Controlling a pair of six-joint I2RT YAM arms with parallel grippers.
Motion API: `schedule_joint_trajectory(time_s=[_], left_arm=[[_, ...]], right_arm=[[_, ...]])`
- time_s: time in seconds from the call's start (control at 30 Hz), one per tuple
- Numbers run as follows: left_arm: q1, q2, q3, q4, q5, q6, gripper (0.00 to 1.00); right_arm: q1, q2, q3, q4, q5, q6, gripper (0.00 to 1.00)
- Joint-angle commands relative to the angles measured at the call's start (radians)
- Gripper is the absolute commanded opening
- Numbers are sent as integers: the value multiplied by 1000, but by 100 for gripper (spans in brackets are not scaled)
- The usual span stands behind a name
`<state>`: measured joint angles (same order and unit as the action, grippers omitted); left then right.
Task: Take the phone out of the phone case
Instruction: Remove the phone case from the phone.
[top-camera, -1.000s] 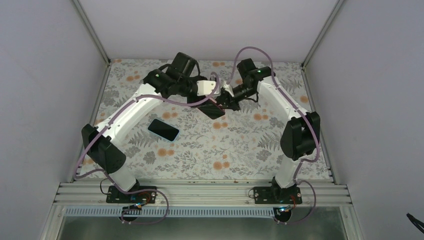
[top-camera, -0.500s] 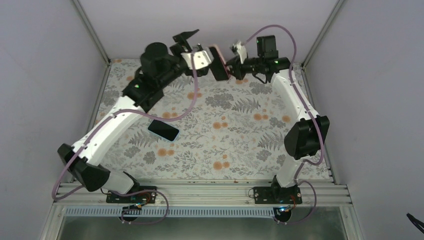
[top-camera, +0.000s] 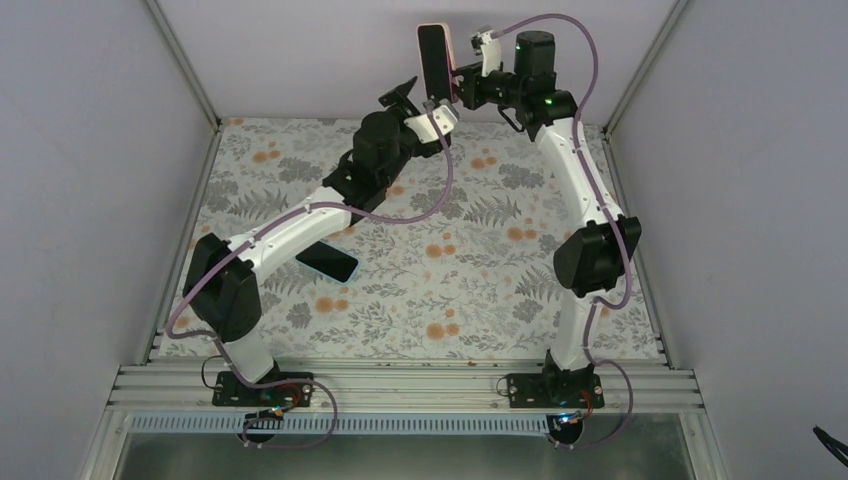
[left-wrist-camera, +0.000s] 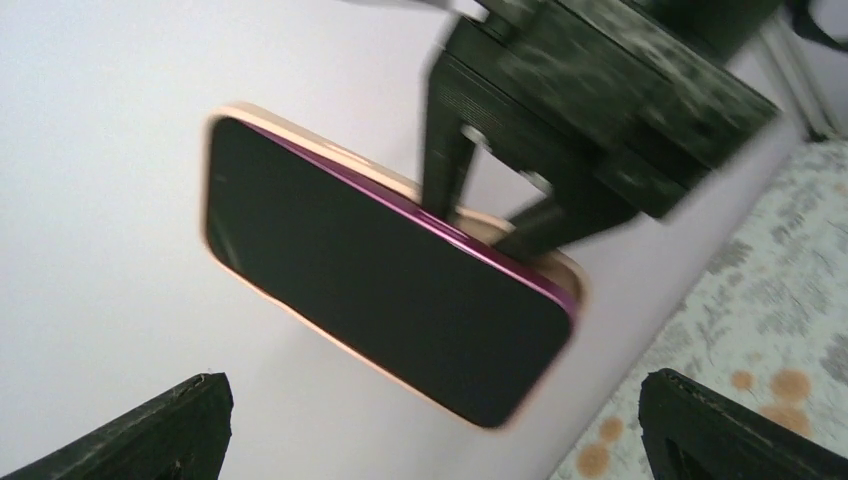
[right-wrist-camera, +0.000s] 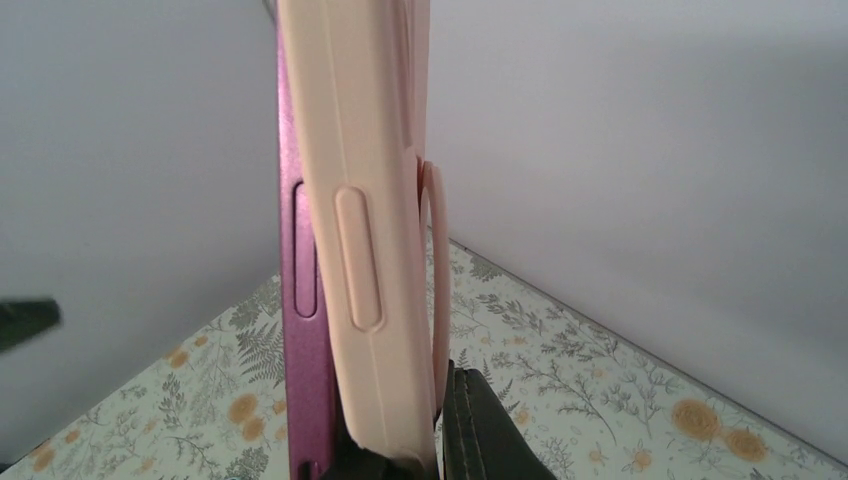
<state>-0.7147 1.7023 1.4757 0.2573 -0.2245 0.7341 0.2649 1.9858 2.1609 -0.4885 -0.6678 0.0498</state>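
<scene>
A dark-screened phone (top-camera: 433, 58) sits in a pale pink phone case (top-camera: 450, 62), held upright high in front of the back wall. My right gripper (top-camera: 462, 88) is shut on the phone case from its back side. In the right wrist view the phone's purple side (right-wrist-camera: 298, 330) stands next to the case's pink edge (right-wrist-camera: 365, 200), and a black finger (right-wrist-camera: 485, 430) presses the case's back. My left gripper (top-camera: 420, 102) hangs open just below the phone, touching nothing. In the left wrist view the phone's screen (left-wrist-camera: 380, 280) faces the open left gripper (left-wrist-camera: 440, 430).
A second dark phone with a bluish edge (top-camera: 327, 259) lies flat on the floral table (top-camera: 480, 290), under the left arm's forearm. White walls close in the back and both sides. A metal rail (top-camera: 400, 385) runs along the near edge.
The right gripper lifted the cased phone from well above the table to high against the back wall. The left gripper opened wide, came off the phone and followed it upward.
</scene>
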Motion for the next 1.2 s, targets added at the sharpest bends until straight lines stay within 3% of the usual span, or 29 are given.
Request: schedule_joint_trajectory(time_s=[0.0, 0.23, 0.87, 1.0, 1.17], left_arm=[[4, 44, 74, 127, -55, -71, 100], [4, 144, 185, 36, -24, -125, 100], [47, 196, 248, 50, -144, -160, 98], [37, 211, 240, 188, -281, -100, 99], [41, 226, 231, 451, -395, 108, 100]], right_arm=[[-4, -5, 12, 69, -2, 41, 3], [-5, -2, 12, 80, -22, 52, 3], [4, -38, -39, 105, -44, 72, 3], [8, -47, -75, 118, -73, 96, 3], [9, -67, -145, 133, -117, 107, 3]])
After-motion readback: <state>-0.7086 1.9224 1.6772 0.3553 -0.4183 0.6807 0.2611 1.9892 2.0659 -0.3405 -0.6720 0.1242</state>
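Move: The phone stands upright in my right hand's grip, its screen towards my left fingers, its centre about 4 cm ahead, 5 cm to the right and 3 cm above my left hand. The phone case is right behind it, roughly 1 cm farther out. My right fingers pinch the case's side; they are some 3 cm ahead, 8 cm right and 1 cm above my left hand. From my right hand the phone's centre is about 3 cm left, 1 cm ahead and 2 cm up. With my left fingers still wide open one above the other, I push forward about 5 cm to the phone, arcing up some 2 cm on the way and settling back level. The wrist rolls slightly, then turns about 10 degrees counter-clockwise late on, the lower finger coming up against the phone's bottom corner. My right hand keeps its pinch on the case, easing about 1 cm forward and down. ##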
